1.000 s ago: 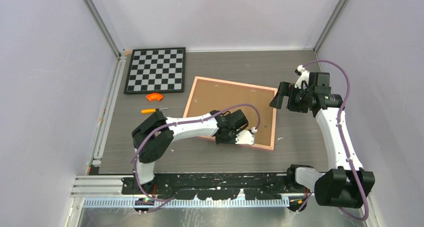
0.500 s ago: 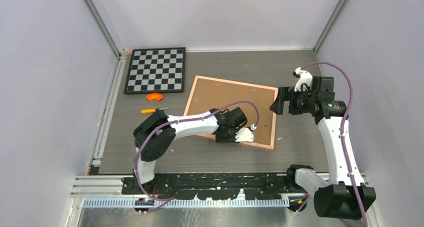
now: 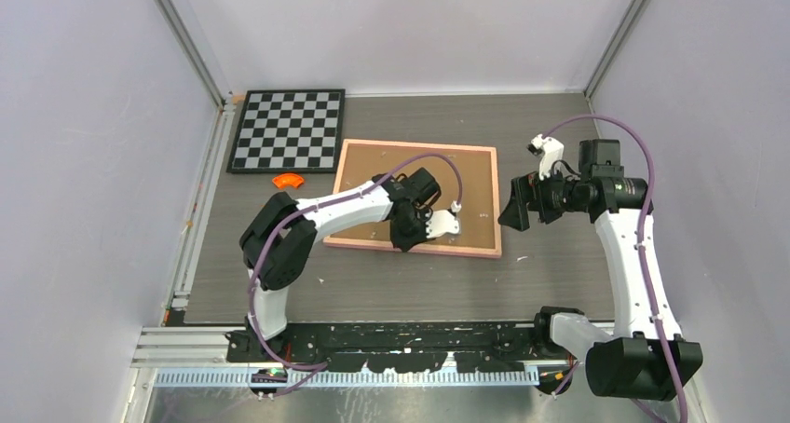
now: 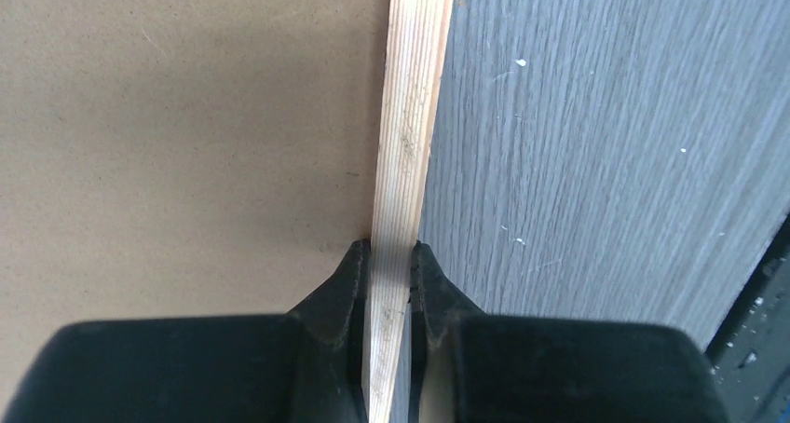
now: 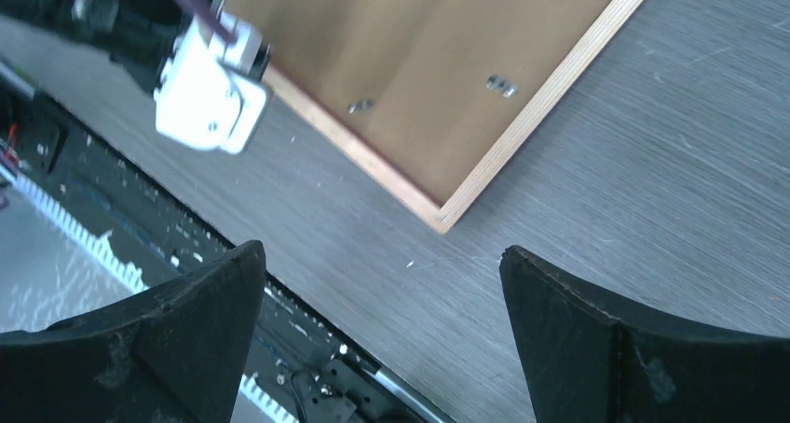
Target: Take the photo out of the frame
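Note:
The frame (image 3: 466,176) lies back up on the table, a thin pink border around brown fibreboard. My left gripper (image 3: 406,240) is at its near edge. In the left wrist view the two black fingers are shut on the frame's pale wooden edge strip (image 4: 410,115), with the brown back (image 4: 186,115) to the left. My right gripper (image 3: 512,209) hovers open just off the frame's right side, holding nothing. In the right wrist view the gripper (image 5: 382,251) looks down on the frame's corner (image 5: 447,50) and two small metal clips (image 5: 500,86). The photo is hidden under the back.
A black-rimmed chessboard (image 3: 289,129) lies at the far left, close to the frame's left corner. A small orange piece (image 3: 288,181) sits just below it. The black mounting rail (image 3: 391,334) runs along the near table edge. Walls close in on both sides.
The frame has swung round and slid left toward the chessboard, its edges now nearly square to the table. My left gripper moved with it on the near edge. The right gripper rose a little and moved toward the near side.

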Tool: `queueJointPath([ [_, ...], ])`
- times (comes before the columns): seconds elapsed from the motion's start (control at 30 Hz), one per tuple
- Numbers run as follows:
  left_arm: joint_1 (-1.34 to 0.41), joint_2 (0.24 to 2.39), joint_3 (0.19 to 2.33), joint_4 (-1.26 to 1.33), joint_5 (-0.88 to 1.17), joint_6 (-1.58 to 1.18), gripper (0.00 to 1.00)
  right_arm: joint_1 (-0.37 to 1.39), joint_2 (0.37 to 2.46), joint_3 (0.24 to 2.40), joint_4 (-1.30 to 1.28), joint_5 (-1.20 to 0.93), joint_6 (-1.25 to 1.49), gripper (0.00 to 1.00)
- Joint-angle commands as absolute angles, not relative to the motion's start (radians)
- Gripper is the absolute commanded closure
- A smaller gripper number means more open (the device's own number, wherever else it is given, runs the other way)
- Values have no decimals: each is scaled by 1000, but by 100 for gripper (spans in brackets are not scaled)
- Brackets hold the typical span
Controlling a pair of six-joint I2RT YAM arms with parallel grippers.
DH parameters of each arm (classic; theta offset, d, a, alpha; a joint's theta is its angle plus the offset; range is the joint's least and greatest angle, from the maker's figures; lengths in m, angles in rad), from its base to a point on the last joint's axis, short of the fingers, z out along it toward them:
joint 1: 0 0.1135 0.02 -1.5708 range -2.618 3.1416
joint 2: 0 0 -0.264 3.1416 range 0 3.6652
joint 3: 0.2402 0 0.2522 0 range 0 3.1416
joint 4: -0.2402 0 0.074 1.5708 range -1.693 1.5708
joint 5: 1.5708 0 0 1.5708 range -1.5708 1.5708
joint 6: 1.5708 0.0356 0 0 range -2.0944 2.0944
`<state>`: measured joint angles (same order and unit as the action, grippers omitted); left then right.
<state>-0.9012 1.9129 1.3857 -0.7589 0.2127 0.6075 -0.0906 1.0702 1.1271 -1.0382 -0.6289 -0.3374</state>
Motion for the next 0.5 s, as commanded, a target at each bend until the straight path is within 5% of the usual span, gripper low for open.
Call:
queueJointPath([
  [0.0,-864,1884,1473,-891,336,527,100,-80,1058,1165,-1153,-684,-481,1],
  [0.17,-804,1879,1541,-962,396,533,100,57,882,1017,-1115,-545,-604,0],
  [0.47,-740,1907,1704,-1093,517,551,100,370,918,979,-1007,-254,-615,7],
])
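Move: The left fingers already grip the middle of the frame's near side; the orange clip lies some 25 cm to their left and 15 cm farther out, slightly lower. From the right hand, the frame's near right corner is about 5 cm left, 2 cm back and 17 cm below, while the gripped near side lies about 26 cm left, 1 cm back and 16 cm below. Left hand lifts the still-pinched near side about 6 cm; open right hand sweeps back and down towards its corner. ##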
